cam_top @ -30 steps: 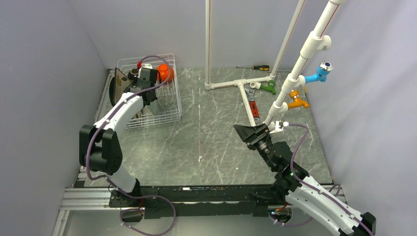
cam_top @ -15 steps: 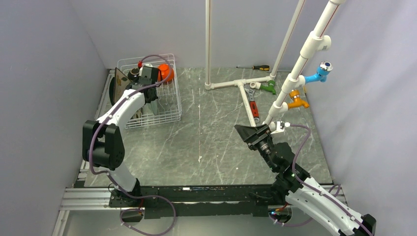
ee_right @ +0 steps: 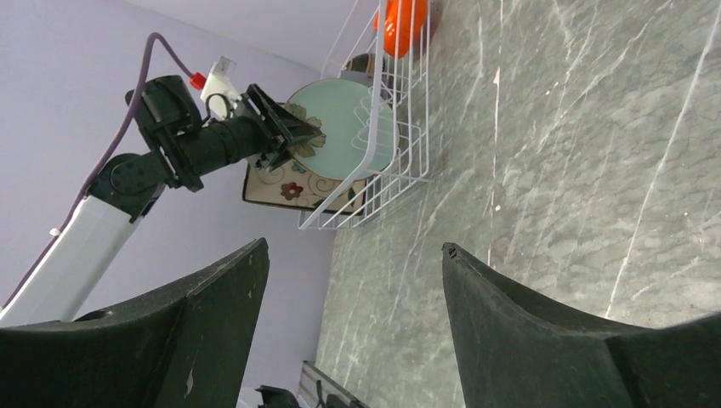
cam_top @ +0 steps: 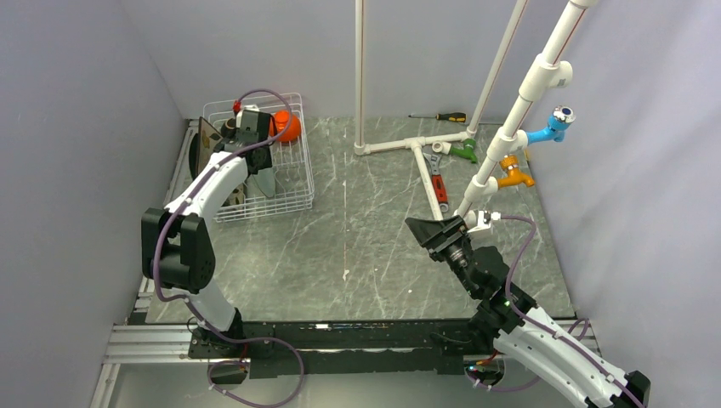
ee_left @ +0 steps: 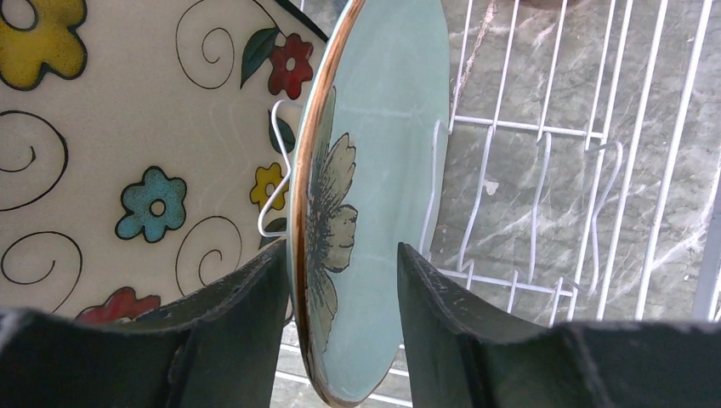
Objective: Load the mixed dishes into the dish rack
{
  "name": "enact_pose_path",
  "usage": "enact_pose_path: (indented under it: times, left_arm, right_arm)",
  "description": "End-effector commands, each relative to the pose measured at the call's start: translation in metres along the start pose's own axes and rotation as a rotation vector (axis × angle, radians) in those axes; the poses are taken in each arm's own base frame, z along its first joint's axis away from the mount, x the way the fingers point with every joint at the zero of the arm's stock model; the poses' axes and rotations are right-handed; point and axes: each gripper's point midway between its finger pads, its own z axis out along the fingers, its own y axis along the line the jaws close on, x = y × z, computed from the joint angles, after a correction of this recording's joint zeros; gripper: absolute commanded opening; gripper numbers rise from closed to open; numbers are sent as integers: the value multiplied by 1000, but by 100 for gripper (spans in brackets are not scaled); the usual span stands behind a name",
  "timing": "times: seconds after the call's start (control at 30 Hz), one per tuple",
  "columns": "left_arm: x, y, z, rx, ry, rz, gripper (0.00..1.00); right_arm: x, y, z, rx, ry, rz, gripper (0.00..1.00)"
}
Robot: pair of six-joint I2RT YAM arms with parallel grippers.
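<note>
The white wire dish rack [cam_top: 293, 183] stands at the table's far left. A pale green round plate [ee_left: 374, 153] stands on edge between its tines, beside the brown square floral plate [ee_left: 127, 127]. My left gripper [ee_left: 342, 251] straddles the green plate's rim, open, with a clear gap at the right finger. From above, the left gripper [cam_top: 258, 157] is over the rack and the orange bowl [cam_top: 287, 127] lies at the rack's far end. My right gripper [cam_top: 422, 228] hovers open and empty over the table right of centre. The right wrist view shows the rack [ee_right: 400, 161] and green plate [ee_right: 344, 119].
A white pipe frame [cam_top: 417, 149] with green [cam_top: 466, 151], orange [cam_top: 514, 177] and blue [cam_top: 554, 129] taps occupies the back right. A screwdriver [cam_top: 446, 116] and a red hand tool [cam_top: 438, 183] lie near it. Grey walls close in on both sides.
The left jaws have parted from the green plate, which stays standing in the rack. The left wrist has shifted slightly toward the rack's far end. The right arm has barely moved.
</note>
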Motion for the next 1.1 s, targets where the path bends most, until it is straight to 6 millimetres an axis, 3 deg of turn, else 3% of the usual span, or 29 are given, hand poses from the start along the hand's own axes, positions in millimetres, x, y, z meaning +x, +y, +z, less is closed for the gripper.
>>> enact_pose_path:
  times: [0.0, 0.3, 0.57, 0.67, 0.83, 1.07]
  left_arm:
    - [-31, 1, -17, 20, -84, -60, 55]
    - [-45, 8, -46, 61, -149, -95, 79]
    - [-60, 24, -97, 147, -299, -119, 98]
    - [-66, 29, -122, 200, -377, -126, 99]
    - [-73, 33, -175, 336, -526, -124, 99]
    - [-87, 35, -296, 683, -772, -187, 99]
  right_arm:
    - [-12, 16, -2, -33, -33, -12, 76]
    - [-21, 17, -8, 16, -41, -91, 78]
    - [-41, 29, -23, 66, -51, -247, 89]
    - [-50, 36, -31, 74, -49, -315, 96]
    - [-67, 55, -45, 72, -49, -442, 99]
    - [-100, 97, -72, 17, -90, -600, 99]
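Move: The left hand's half-open fingers still straddle the upper near rim of the round plate standing in the dish rack; its middle is some 7 cm below, about 4 cm ahead and 2 cm right. The flowered tray stands about 9 cm left, 1 cm ahead and 6 cm lower. Both bowls are roughly 13 cm ahead and 12 cm lower, the orange 8 cm right, the dark 8 cm left. From the right hand the plate is about 27 cm ahead, 43 cm left and 12 cm lower. The left fingers spread wide and come free of the round plate's rim; the hand then climbs about 20 cm and draws back some 12 cm, up out of the rack, tilting its fingertips up and turning a little clockwise. The empty right hand meanwhile rises roughly 11 cm and shifts right, farther from the rack, rolling its left side down and opening fully. ##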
